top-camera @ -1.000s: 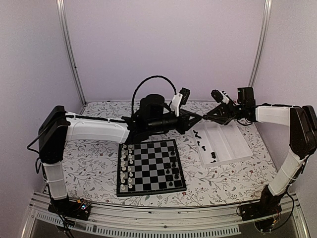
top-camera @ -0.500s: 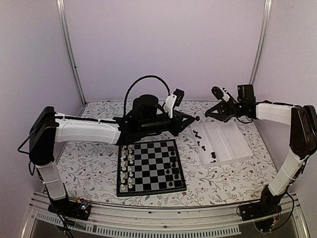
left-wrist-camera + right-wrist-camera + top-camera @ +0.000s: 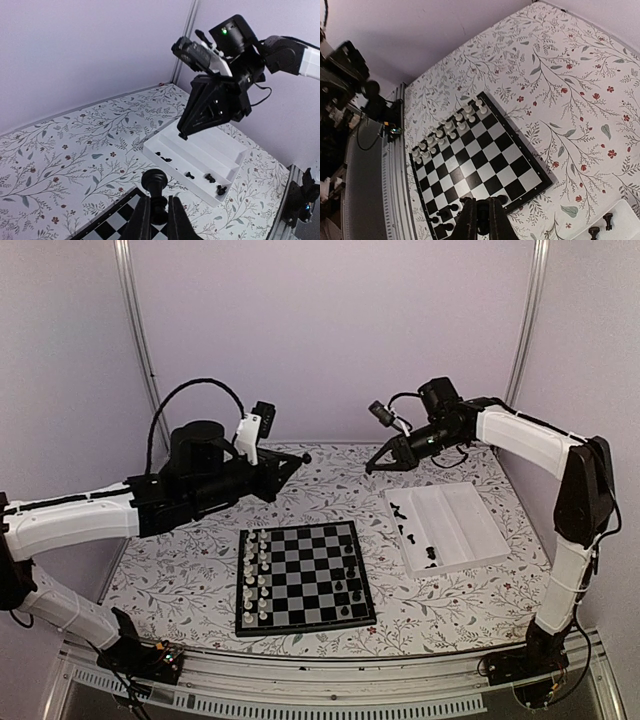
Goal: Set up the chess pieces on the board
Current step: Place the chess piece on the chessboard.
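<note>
The board (image 3: 305, 578) lies at the table's front centre, with white chessmen (image 3: 255, 575) on its left columns and a few black chess pieces (image 3: 348, 588) at its right edge. More black pieces (image 3: 400, 512) lie in the white tray (image 3: 470, 502). My left gripper (image 3: 297, 458) is raised left of and behind the board, shut on a black pawn (image 3: 154, 180) in the left wrist view (image 3: 159, 197). My right gripper (image 3: 372, 468) hangs high behind the board. In the right wrist view (image 3: 482, 200) it is shut on a small black piece (image 3: 483, 217).
The ridged tray (image 3: 220, 150) stands right of the board with several loose black pieces (image 3: 207, 177) in its near channel. The board (image 3: 485, 150) lies below the right gripper. The cloth is floral, and purple walls with metal posts close in the back and sides.
The left arm has swung back to the left and up, away from the tray, with the pawn. The right gripper has moved left from over the tray's far end to behind the board.
</note>
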{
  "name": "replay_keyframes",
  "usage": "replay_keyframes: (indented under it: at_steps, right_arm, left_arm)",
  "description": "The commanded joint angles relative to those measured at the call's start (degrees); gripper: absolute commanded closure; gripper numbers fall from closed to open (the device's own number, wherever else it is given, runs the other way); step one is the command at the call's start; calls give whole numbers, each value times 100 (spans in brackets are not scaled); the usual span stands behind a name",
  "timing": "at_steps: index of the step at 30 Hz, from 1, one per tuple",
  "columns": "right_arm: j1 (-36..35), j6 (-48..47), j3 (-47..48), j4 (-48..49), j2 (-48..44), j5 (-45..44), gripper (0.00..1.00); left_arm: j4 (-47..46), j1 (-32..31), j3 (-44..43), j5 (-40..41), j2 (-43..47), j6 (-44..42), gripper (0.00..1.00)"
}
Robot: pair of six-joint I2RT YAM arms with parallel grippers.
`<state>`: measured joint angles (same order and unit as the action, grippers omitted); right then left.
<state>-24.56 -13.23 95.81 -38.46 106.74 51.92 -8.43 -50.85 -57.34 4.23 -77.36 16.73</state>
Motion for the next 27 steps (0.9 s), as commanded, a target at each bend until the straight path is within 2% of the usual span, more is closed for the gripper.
replay_keyframes:
  at_steps: [1,6,12,27]
  right_arm:
    - [-731,-908,342,-614,400,-1713,100]
    - [-1464,-1231,598,-814,837,-2540,100]
    - [-2199,-1615,590,-984,1305,-3591,100]
    - [-2751,-1772,408,-922,1729,-4132,100]
  left_arm:
    - [608,252,350,638,724,4,94]
    - [742,476,620,832,1363,44,93]
    - [1033,630,680,886,1572,50,93]
    - [1037,725,829,821,1694,120,92]
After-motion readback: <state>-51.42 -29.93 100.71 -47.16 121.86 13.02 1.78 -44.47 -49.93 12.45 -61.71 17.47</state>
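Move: The right hand, holding a black piece, is bound for the bare spot among the black pieces on the chessboard's right side, about 8 cm back, 8 cm left and some 20 cm below. The farthest black piece stands about 2 cm beyond that spot and 2 cm to its right; the nearest pawn stands 4 cm back of it. The white box lies some 18 cm right of the hand. From the left hand the spot is roughly 8 cm right, 1 cm back and 25 cm down. Still pinching its black piece, the right hand sinks about 16 cm towards the board's black rows, moving some 10 cm left and nearly as far back, slowing near the end. Its fingers swing from pointing left to steeply down, around 45 degrees. The left hand, keeping its own piece, clears about 10 cm left and turns slightly counter-clockwise, then stops. ##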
